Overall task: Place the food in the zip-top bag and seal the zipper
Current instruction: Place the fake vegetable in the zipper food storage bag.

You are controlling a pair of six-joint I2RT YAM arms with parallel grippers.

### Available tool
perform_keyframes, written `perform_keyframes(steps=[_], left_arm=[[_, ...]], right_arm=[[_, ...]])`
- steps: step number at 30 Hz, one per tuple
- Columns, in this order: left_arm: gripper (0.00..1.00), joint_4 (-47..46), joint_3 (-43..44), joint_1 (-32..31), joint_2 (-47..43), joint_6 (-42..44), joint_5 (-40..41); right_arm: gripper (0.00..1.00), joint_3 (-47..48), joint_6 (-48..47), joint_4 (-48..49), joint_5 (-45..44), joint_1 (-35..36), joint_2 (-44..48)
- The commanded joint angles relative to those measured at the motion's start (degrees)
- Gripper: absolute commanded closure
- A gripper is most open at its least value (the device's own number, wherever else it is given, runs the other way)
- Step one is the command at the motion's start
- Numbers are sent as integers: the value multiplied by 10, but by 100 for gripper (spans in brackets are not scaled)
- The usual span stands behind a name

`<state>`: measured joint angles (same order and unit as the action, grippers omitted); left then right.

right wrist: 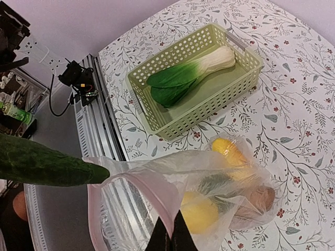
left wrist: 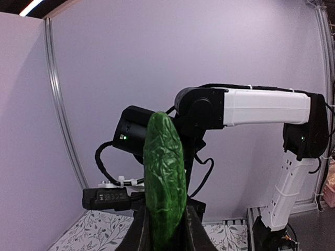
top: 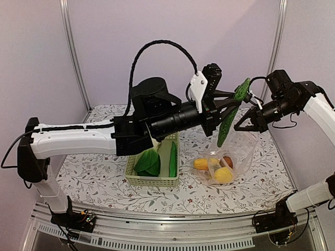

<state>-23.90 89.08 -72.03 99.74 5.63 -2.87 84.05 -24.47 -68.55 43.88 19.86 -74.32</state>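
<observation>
My left gripper (top: 229, 104) is shut on the green cucumber (top: 231, 119), held high above the table and tilted with its lower tip down. In the left wrist view the cucumber (left wrist: 165, 178) stands up between the fingers (left wrist: 194, 232). My right gripper (right wrist: 170, 236) is shut on the zip-top bag's (right wrist: 225, 178) mouth edge, lifting it by the pinkish zipper (right wrist: 141, 183). The cucumber's tip (right wrist: 89, 172) reaches the open mouth. Two yellow fruits (right wrist: 199, 212) and a brown piece (right wrist: 260, 198) lie inside the bag. The bok choy (right wrist: 188, 76) lies in the basket.
The pale green lattice basket (top: 154, 180) stands on the floral cloth left of the bag (top: 225, 164). The table's metal rail (top: 172, 225) runs along the near edge. The right arm (left wrist: 261, 104) shows beyond the cucumber in the left wrist view.
</observation>
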Motion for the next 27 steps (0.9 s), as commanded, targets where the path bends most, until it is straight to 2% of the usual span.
perform_keyframes(steps=[1,10,19,27], left_arm=[[100,-32,38,-17,30,48,-20],[100,-56,75,-69,59,187,50],[100,-28,97,-68,97,192,17],[100,-64,49,-60,145,228,27]], right_arm=[[100,6,2,7,8,4,-8],[100,8,4,8,6,4,-15],[100,16,6,6,5,4,-19],[100,16,5,5,2,4,-15]])
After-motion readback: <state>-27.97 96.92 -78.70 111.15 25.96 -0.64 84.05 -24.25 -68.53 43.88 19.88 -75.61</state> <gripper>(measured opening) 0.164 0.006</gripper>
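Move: The left hand already holds the cucumber, its lower end slanting down and back. The bag mouth is roughly 15 cm below this hand and 3 cm to its right; it lies about 5 cm back from the right hand and 2 cm lower. Inside the bag, the lemon sits some 41 cm below the left hand, 4 cm ahead and 2 cm right; the potato is at that height, 11 cm ahead and 5 cm right. Right by about 6 cm and back some 5, the left hand carries the cucumber, rising a little at first and then dipping quickly at the end. Its wrist tips about 20 degrees, swinging the lower end forward to the bag mouth; its grip stays shut on the cucumber. The right hand keeps pinching the bag rim, practically still. ##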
